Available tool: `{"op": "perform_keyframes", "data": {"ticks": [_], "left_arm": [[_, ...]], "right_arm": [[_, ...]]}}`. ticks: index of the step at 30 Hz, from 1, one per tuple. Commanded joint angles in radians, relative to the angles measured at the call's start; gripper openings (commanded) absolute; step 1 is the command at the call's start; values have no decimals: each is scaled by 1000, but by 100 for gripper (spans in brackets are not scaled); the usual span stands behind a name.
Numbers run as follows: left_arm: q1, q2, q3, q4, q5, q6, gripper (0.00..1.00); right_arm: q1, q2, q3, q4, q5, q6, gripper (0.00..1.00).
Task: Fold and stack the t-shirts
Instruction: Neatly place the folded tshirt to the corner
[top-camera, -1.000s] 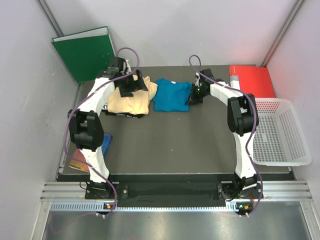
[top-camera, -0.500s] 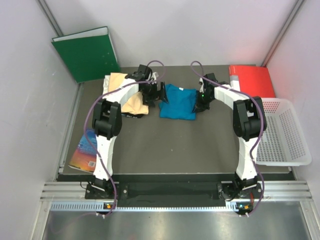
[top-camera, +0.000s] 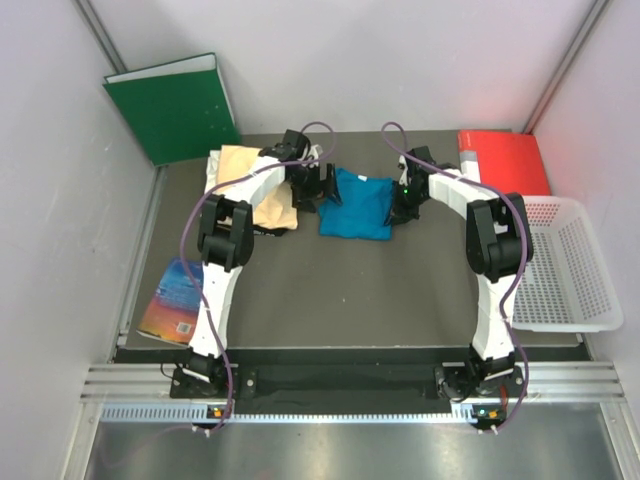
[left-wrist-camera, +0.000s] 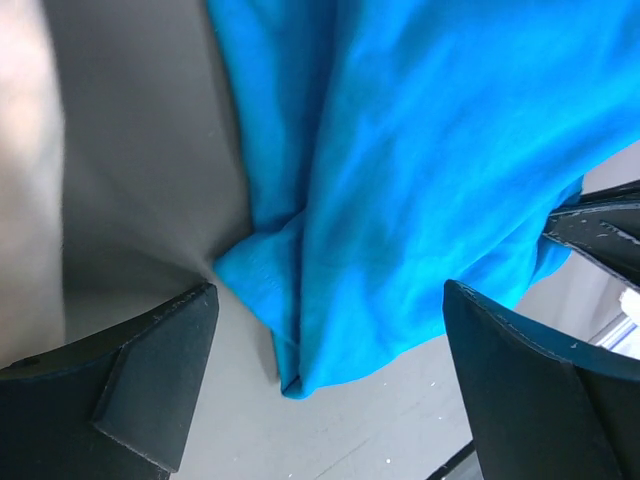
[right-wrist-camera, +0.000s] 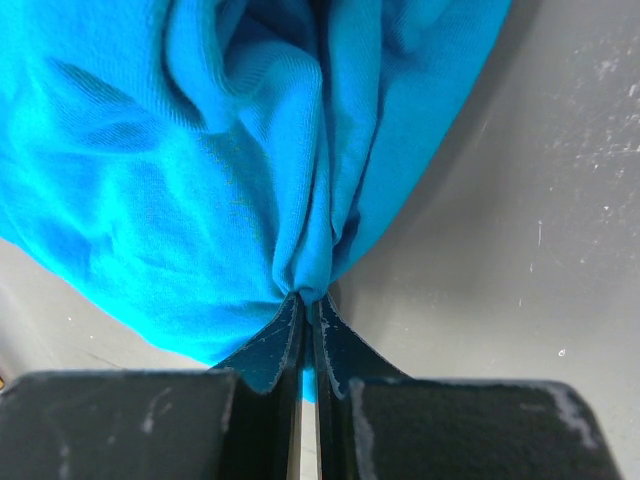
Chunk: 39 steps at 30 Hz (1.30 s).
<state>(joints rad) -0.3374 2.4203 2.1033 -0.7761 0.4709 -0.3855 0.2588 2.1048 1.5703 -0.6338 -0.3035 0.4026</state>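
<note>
The teal-blue t-shirt (top-camera: 357, 205) lies folded on the dark mat at the back centre. My right gripper (top-camera: 398, 212) is shut on a bunched edge of it (right-wrist-camera: 310, 270), at the shirt's right side. My left gripper (top-camera: 322, 186) is open at the shirt's left edge, its fingers (left-wrist-camera: 160, 380) straddling a folded corner of the blue cloth (left-wrist-camera: 300, 330) without pinching it. The pale yellow-orange t-shirt (top-camera: 255, 185) lies folded to the left, partly under the left arm.
A green binder (top-camera: 172, 105) leans at the back left. A red folder (top-camera: 505, 160) lies at the back right beside a white basket (top-camera: 560, 265). A colourful book (top-camera: 170, 300) lies at the mat's left edge.
The left gripper left the yellow-orange shirt and swung right to the blue shirt's left edge. The right gripper dragged the blue shirt slightly to the right, then held still.
</note>
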Motion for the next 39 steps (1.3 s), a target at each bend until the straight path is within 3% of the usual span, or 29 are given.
{"op": "perform_keyframes", "data": {"ticks": [1, 8, 19, 22, 25, 27, 29, 31, 34, 39], "left_arm": [[-18, 62, 35, 8, 28, 27, 99], [-51, 97, 29, 11, 104, 31, 95], [-80, 163, 11, 1, 153, 37, 64], [-84, 178, 26, -11, 129, 43, 47], [-84, 184, 58, -38, 91, 53, 5], [-84, 172, 80, -55, 58, 60, 0], [-83, 149, 95, -66, 31, 71, 0], [-84, 131, 106, -84, 17, 83, 0], [-83, 79, 116, -92, -11, 106, 0], [-84, -12, 150, -95, -55, 141, 0]], "right_arm": [[-13, -37, 4, -4, 14, -16, 0], [-21, -32, 13, -4, 12, -18, 1], [-23, -23, 16, -1, -5, -19, 2], [-23, -26, 17, -3, -9, -25, 2], [-23, -35, 11, -4, -6, -30, 2], [-26, -40, 4, -3, -8, -33, 4], [-29, -48, -1, -3, -11, -39, 9], [-32, -61, -4, 3, -9, -48, 30], [-35, -95, -10, 20, -5, -54, 49], [-39, -179, -39, 72, 35, -56, 63]]}}
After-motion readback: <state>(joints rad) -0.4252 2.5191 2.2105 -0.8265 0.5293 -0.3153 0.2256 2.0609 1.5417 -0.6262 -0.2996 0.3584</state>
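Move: The folded blue t-shirt's middle lies about 8 cm to the right of the left hand, 1 cm back and 2 cm below, with its left edge near the open fingers; the yellow shirt's middle is some 15 cm to the left and 3 cm ahead of that hand. From the right hand, which pinches the t-shirt's right edge, its middle is roughly 8 cm left and 3 cm ahead; the red binder sits about 25 cm right, 13 cm ahead. The blue t-shirt's left edge is taken between the left fingers: that hand slides about 5 cm right and some 2 cm back over it, sinks 2 cm, rolling slightly, shuts from wide open to a pinch, then starts to ease up. The right hand draws the opposite edge slightly right, then opens past halfway, releases it and begins to lift 1 cm. ##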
